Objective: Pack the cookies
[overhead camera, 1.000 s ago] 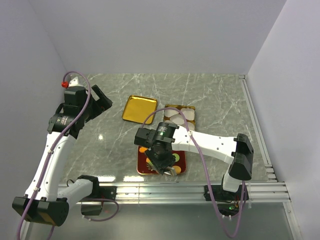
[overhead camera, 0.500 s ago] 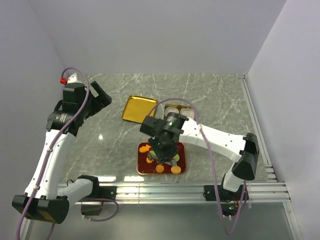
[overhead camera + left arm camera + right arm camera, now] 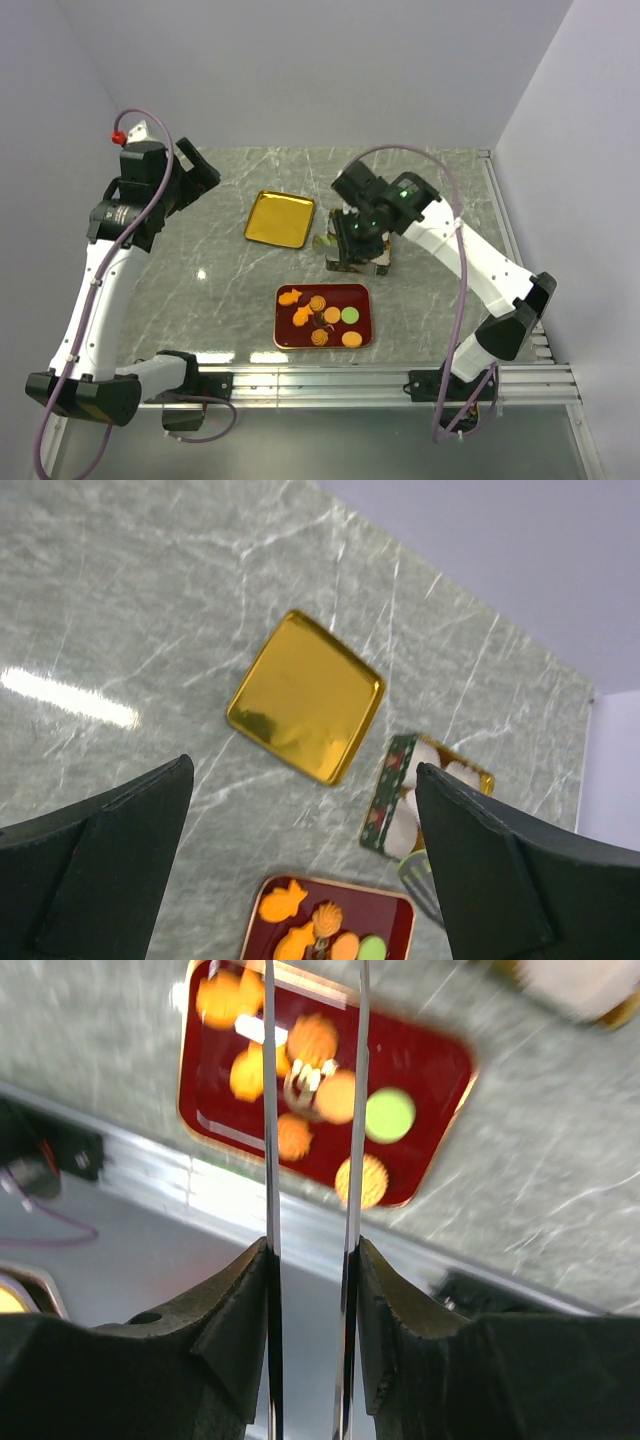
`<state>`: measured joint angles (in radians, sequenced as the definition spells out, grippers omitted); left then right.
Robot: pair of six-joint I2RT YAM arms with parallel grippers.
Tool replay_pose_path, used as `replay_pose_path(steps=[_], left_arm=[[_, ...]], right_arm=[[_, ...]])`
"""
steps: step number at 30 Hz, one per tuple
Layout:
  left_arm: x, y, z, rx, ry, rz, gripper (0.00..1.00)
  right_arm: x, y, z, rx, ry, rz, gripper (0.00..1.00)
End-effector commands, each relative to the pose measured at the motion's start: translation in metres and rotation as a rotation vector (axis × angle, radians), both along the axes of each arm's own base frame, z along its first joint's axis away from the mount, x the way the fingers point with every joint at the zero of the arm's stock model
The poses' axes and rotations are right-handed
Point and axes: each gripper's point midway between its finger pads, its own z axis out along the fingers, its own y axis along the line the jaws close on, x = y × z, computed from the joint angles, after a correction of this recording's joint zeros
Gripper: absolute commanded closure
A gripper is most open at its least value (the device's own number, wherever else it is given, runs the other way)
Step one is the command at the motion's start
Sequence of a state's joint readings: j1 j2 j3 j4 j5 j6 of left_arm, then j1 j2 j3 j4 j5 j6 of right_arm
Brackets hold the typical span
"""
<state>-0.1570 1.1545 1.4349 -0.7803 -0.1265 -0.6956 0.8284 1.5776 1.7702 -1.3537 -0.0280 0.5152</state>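
Note:
Several cookies [image 3: 318, 318] lie on a dark red tray [image 3: 360, 296] at the near middle, among them an orange fish [image 3: 290, 297] and a green disc [image 3: 349, 315]. They also show in the left wrist view [image 3: 325, 930] and the right wrist view [image 3: 315, 1080]. My right gripper [image 3: 360, 232] is shut on metal tongs [image 3: 270, 1110] and hovers over a patterned box [image 3: 383, 264] holding white paper cups [image 3: 428, 755]. The tongs' green tip [image 3: 420, 872] sits by the box's near-left corner. I cannot tell if the tip holds a cookie. My left gripper [image 3: 197, 176] is open and empty, high at the far left.
A gold lid [image 3: 279, 219] lies on the marble table left of the box. The aluminium rail [image 3: 350, 380] with the arm bases runs along the near edge. White walls close the back and sides.
My right arm has lifted the tongs off the red tray and swung back and right to above the box. The left arm has drawn slightly up and back.

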Motion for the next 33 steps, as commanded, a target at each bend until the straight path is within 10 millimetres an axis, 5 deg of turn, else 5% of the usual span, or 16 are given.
replay_pose_path(steps=[1, 13, 19, 33], left_arm=[[0.008, 0.007, 0.035, 0.001, -0.078, 0.055, 0.01], [-0.014, 0.015, 0.09, -0.082, -0.387, 0.093, 0.01], [-0.042, 0.021, 0.091, -0.09, -0.5, 0.094, 0.01], [-0.043, 0.018, 0.072, -0.008, -0.438, 0.043, 0.01]], right_arm=[[0.015, -0.03, 0.018, -0.041, -0.033, -0.016, 0.68], [0.08, -0.032, 0.022, -0.009, -0.051, -0.145, 0.71], [0.098, -0.039, -0.004, -0.048, -0.025, -0.198, 0.73], [0.119, -0.043, -0.035, -0.105, -0.011, -0.214, 0.74]])
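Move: The right hand holds the tongs with a green cookie at their tip. The far-left paper cup of the box lies about 30 cm ahead of that hand, 7 cm to its left and 21 cm below; the box's middle is some 25 cm ahead and 3 cm left, the red tray about 4 cm ahead and 12 cm left, the gold tray 31 cm ahead and 25 cm left. From the left hand that cup is roughly 17 cm ahead, 38 cm right and 31 cm below. Forward and somewhat to the right, about 11 cm out, the right hand carries the tongs over the box towards the far-left cup, rising slightly at first, then sinking some 5 cm while turning about 10 degrees clockwise; the fingers keep their grip on the tongs. The empty left hand rises and draws back about 5 cm, tipping its fingers up and staying wide open. ##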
